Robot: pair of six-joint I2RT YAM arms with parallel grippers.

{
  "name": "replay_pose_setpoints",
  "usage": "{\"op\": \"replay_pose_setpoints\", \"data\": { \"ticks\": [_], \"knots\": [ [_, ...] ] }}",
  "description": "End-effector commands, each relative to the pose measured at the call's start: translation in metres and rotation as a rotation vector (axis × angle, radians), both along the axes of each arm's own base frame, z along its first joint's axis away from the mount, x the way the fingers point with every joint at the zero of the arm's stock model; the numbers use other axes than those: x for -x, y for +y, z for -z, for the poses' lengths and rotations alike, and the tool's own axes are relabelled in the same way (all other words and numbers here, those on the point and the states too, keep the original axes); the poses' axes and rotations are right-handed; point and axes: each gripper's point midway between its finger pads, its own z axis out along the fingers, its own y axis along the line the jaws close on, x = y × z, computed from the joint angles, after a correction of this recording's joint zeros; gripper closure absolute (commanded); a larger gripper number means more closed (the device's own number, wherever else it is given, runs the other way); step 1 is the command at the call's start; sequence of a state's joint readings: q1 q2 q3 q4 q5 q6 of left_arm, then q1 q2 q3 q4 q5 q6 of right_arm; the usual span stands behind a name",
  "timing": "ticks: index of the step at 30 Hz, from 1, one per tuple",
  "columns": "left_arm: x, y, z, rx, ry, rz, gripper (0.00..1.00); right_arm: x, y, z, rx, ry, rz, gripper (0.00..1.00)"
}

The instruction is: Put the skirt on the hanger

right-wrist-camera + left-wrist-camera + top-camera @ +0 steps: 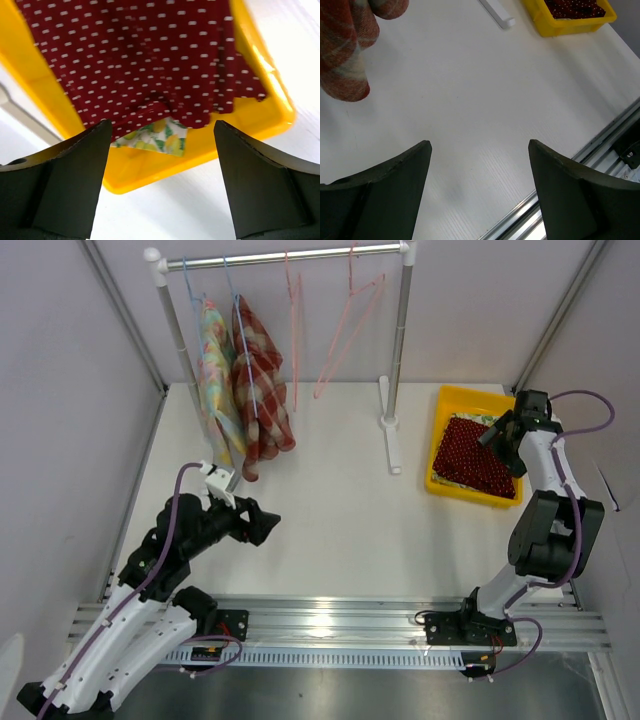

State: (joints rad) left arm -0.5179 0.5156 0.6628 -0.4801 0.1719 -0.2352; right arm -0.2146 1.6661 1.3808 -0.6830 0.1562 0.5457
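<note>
A dark red skirt with white dots (474, 455) lies in a yellow tray (447, 402) at the right; it also shows in the right wrist view (145, 55), with a lemon-print cloth (152, 137) under it. My right gripper (497, 434) hovers over the tray's far right side, open and empty (161, 137). Two empty pink hangers (345, 325) hang on the rack rail (290, 255). My left gripper (268, 523) is open and empty above the bare table at the left (480, 150).
A red plaid garment (262, 390) and a floral garment (217, 370) hang on blue hangers at the rack's left. The rack's right post (398, 330) and white foot (390, 445) stand between the tray and the table middle. Walls close in on both sides.
</note>
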Motion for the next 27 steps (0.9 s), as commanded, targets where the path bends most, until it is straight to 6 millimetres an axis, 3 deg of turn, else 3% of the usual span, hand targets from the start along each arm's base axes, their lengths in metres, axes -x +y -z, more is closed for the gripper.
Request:
{"op": "replay_pose_setpoints", "data": {
  "ticks": [1, 8, 17, 23, 27],
  "knots": [
    [0.001, -0.007, -0.009, 0.03, -0.036, 0.038, 0.16, 0.014, -0.022, 0.002, 0.051, 0.014, 0.046, 0.13],
    [0.003, -0.008, -0.009, 0.034, -0.043, 0.048, 0.16, 0.01, -0.032, 0.037, 0.017, 0.066, 0.038, 0.22],
    [0.002, -0.007, -0.01, 0.034, -0.047, 0.042, 0.16, -0.01, -0.021, 0.057, -0.053, 0.044, 0.005, 0.33],
    [0.001, -0.007, -0.008, 0.03, -0.04, 0.037, 0.16, -0.011, -0.017, 0.065, -0.062, 0.057, -0.005, 0.53],
    [0.001, -0.006, -0.007, 0.028, -0.04, 0.031, 0.16, -0.016, -0.016, 0.055, -0.059, 0.041, -0.014, 0.86]
  ]
}}
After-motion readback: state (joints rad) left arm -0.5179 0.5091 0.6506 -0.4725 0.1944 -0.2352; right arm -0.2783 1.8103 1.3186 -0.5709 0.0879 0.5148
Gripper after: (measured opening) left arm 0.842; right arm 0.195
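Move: The right hand hangs over the yellow bin, with the polka-dot skirt's middle about 5 cm ahead of it, 2 cm to its left and 8 cm below. The bin's middle is some 7 cm ahead and 2 cm left. The floral cloth shows past the skirt's far edge, about 13 cm ahead and 2 cm right; the rack foot's near end lies roughly 24 cm left and 1 cm ahead. From the left hand the skirt is about 24 cm ahead, 54 cm right and 17 cm below. Down about 7 cm in all, the right hand first swings back and right by 2 to 3 cm, then comes forward again as it sinks into the bin towards the near part of the skirt, the wrist tilting about 5 degrees. The wide-open fingers close gradually on the way, then quickly at the bottom, pinching a fold of the cloth. ##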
